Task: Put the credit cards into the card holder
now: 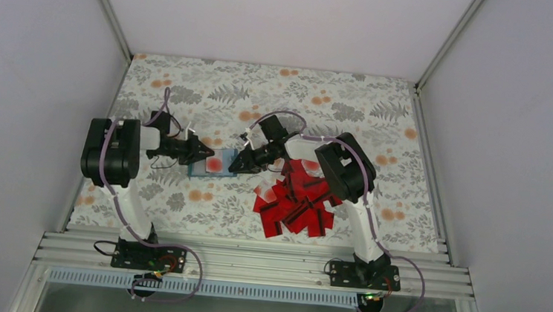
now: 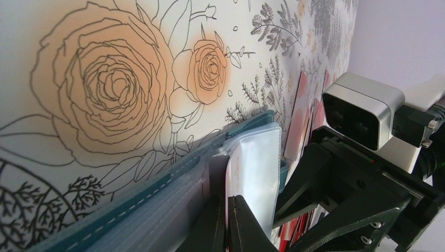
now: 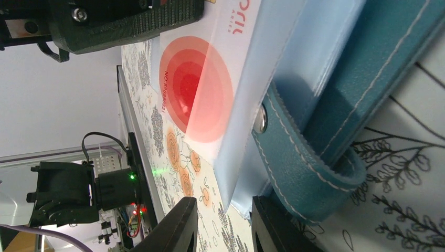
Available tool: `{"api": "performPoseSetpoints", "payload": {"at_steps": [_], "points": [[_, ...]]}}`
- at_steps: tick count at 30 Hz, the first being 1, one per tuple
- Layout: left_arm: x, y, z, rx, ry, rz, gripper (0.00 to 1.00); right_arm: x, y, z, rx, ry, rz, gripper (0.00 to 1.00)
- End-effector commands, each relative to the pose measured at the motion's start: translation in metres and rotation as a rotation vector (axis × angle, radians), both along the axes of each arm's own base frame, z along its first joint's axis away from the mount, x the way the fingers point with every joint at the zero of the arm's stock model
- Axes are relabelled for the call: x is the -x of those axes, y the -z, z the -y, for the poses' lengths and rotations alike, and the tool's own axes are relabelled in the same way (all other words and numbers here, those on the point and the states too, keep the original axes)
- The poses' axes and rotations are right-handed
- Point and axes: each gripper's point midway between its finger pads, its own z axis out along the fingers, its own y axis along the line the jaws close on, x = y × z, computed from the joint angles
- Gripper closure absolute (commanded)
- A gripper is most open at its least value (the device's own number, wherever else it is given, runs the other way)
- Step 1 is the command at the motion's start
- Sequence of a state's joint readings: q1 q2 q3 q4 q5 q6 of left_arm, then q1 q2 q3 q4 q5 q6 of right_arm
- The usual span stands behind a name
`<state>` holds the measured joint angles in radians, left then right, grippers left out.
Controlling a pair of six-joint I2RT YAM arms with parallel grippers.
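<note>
The teal card holder lies open at the table's middle, and a white card with a red spot shows in its clear pocket. My left gripper is shut on the white card with the red spot, fingertips pressed together. From the right, my right gripper is open. Its fingers stand apart at the holder's corner, below the snap tab and the spot card. The loose red credit cards are heaped under the right arm.
The floral table cover runs to white walls at the back and sides. An aluminium rail carries both arm bases at the near edge. In the left wrist view, the right arm's wrist camera sits close to the holder.
</note>
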<state>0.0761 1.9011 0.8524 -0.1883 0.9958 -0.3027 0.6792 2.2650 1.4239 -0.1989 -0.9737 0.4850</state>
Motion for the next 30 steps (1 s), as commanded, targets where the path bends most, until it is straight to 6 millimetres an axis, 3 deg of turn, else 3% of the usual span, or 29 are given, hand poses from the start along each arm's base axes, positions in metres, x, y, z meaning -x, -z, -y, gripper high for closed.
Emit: {"api": "performPoseSetpoints", "payload": {"at_steps": [1,9,13,22,30], "points": [[0.006,0.02,-0.001,-0.062,0.04,-0.015,0.98,0.01,0.043,0.021,0.162,0.035,-0.048,0.72],[-0.001,0.017,0.009,-0.101,0.084,0.011,0.95,0.011,0.041,0.023,0.168,0.023,-0.045,0.72],[0.0,0.014,0.006,-0.133,0.067,0.009,0.86,0.01,0.039,0.023,0.171,0.02,-0.038,0.72],[-0.001,0.0,-0.004,-0.242,0.062,0.037,0.53,0.008,0.033,0.023,0.171,0.012,-0.026,0.72],[-0.001,-0.008,-0.019,-0.388,0.048,0.013,0.39,0.005,0.025,0.028,0.172,0.014,-0.012,0.72]]}}
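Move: The left hand already has the credit card pinched near its far-left edge. The holder's clear right pocket, where the card is going, lies about 5 cm to this hand's right, 3 cm back and 1 cm lower. The strap with the stud is some 9 cm right and 2 cm back, and the holder's left half 3 cm left and 5 cm back. From the right hand that pocket sits roughly 3 cm left and 2 cm ahead. With its fingers still shut on the card, the left hand slides it about 1 cm to the right into the clear pocket, edging slightly forward, then opens to a little over half and lets go of the card. It rises about 2 cm off it, easing back left about 1 cm as the fingers tip some 15 degrees more steeply down, while the right hand stays by the strap and the pocket's near right corner, fingers a little apart. ##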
